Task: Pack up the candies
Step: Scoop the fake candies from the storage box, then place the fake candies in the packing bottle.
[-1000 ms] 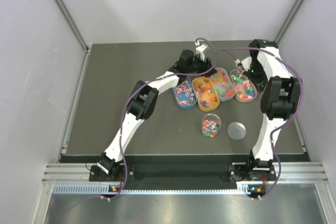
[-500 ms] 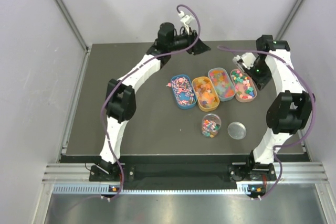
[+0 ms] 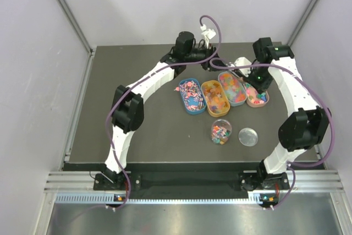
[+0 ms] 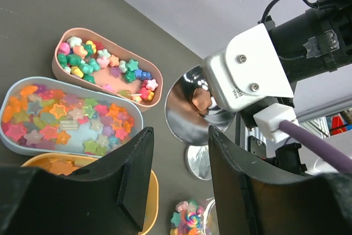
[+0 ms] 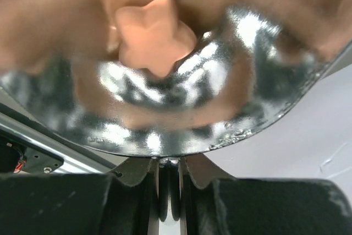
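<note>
Candies fill four oval trays: blue (image 3: 192,96), orange (image 3: 215,97), light blue (image 3: 232,87) and pink (image 3: 256,96). In the left wrist view, star candies lie in the pink tray (image 4: 155,78) and the light blue tray (image 4: 6,144). My right gripper (image 5: 169,164) is shut on the handle of a silver scoop (image 5: 165,108). One peach star candy (image 5: 154,34) sits in its bowl. The scoop (image 4: 190,108) hangs above the table by the pink tray. My left gripper (image 4: 180,136) is open and holds nothing, behind the trays next to the scoop.
A clear jar (image 3: 221,131) partly filled with mixed candies stands in front of the trays, with its round lid (image 3: 248,136) flat beside it on the right. Both show in the left wrist view, the jar (image 4: 192,224) and the lid (image 4: 199,162). White walls enclose the dark table.
My left arm rose behind the trays. My right arm carried the scoop left toward the trays. The left jaws narrowed slightly.
</note>
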`<state>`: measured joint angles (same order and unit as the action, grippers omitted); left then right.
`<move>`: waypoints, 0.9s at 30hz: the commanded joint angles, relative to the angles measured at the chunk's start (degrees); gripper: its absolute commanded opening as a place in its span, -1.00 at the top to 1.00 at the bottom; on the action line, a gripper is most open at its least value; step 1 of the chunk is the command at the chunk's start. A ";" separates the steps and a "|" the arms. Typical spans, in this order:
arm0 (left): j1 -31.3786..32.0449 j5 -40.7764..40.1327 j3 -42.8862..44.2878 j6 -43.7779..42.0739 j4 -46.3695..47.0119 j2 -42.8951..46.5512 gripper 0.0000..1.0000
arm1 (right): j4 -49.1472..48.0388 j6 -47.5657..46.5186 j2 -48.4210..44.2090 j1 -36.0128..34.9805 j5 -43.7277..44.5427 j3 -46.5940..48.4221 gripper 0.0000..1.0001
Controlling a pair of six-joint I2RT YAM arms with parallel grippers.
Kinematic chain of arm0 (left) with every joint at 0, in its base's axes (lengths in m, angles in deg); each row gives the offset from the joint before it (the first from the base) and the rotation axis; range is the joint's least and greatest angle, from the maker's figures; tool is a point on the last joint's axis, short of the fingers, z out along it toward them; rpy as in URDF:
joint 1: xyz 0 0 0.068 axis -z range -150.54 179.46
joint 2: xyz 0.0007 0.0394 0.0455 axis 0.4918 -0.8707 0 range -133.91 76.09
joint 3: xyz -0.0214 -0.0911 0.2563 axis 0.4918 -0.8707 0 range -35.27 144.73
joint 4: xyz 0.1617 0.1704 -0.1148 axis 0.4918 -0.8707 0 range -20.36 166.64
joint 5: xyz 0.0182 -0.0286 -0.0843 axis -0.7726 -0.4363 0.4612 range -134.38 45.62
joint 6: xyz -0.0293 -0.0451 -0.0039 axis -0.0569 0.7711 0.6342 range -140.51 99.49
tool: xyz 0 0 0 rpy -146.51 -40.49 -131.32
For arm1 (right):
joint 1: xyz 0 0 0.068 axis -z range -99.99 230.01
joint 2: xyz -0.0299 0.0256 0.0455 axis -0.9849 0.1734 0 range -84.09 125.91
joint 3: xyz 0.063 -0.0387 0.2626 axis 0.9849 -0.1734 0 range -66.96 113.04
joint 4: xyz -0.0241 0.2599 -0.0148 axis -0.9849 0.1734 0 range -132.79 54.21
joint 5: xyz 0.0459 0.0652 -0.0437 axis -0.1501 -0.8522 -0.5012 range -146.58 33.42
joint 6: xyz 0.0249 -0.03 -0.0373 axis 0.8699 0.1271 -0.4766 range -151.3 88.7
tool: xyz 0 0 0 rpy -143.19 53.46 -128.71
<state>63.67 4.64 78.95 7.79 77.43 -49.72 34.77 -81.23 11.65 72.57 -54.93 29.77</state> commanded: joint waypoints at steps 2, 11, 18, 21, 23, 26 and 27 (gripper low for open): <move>0.76 -0.50 0.31 -2.71 -0.53 2.51 0.02 | 6.81 -1.48 -2.31 -1.69 -0.25 2.15 1.00; 1.91 -3.49 -1.54 -6.67 -4.93 2.51 0.02 | 6.99 -2.63 -8.73 -4.94 0.37 1.97 1.00; 2.52 -4.28 -1.80 -7.90 -5.46 2.07 0.02 | 6.82 -3.68 -14.61 -5.57 0.46 0.74 1.00; 2.78 -4.45 -1.71 -8.17 -5.54 2.07 0.02 | 5.67 -3.86 -16.89 -5.48 -0.07 0.13 1.00; 2.96 -4.54 -1.80 -8.25 -5.72 2.24 0.02 | 4.80 -3.94 -17.96 -5.57 -1.12 0.04 1.00; 3.14 -4.63 -2.06 -8.61 -5.89 2.25 0.02 | 3.30 -3.68 -19.45 -5.48 -3.48 0.30 1.00; 3.14 -4.72 -2.06 -8.61 -5.90 2.33 0.02 | 2.60 -3.68 -20.59 -5.56 -4.80 0.22 1.00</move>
<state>66.76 0.94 77.44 0.90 71.64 -49.72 35.47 -84.27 -5.09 67.39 -55.01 29.36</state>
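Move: Right hand holds the scoop with a star candy in its bowl; the storage box, the clear round tub, lies about 12 cm back from that hand, 17 cm to its left and 14 cm below. The pink tray sits some 9 cm ahead and 2 cm to the right, the pale-blue tray 13 cm ahead and 10 cm left, the round lid 13 cm back and 5 cm left, all some 17 to 19 cm down. From the left hand the storage box is about 20 cm straight back and 22 cm below. Lifting the loaded scoop, the right hand first edges left, then climbs about 8 cm while drawing back some 4 cm, its downward-pointing fingers tipping forward about 15 degrees and keeping their pinch on the handle. The empty left hand, still half open, sinks about 3 cm and eases slightly back. ##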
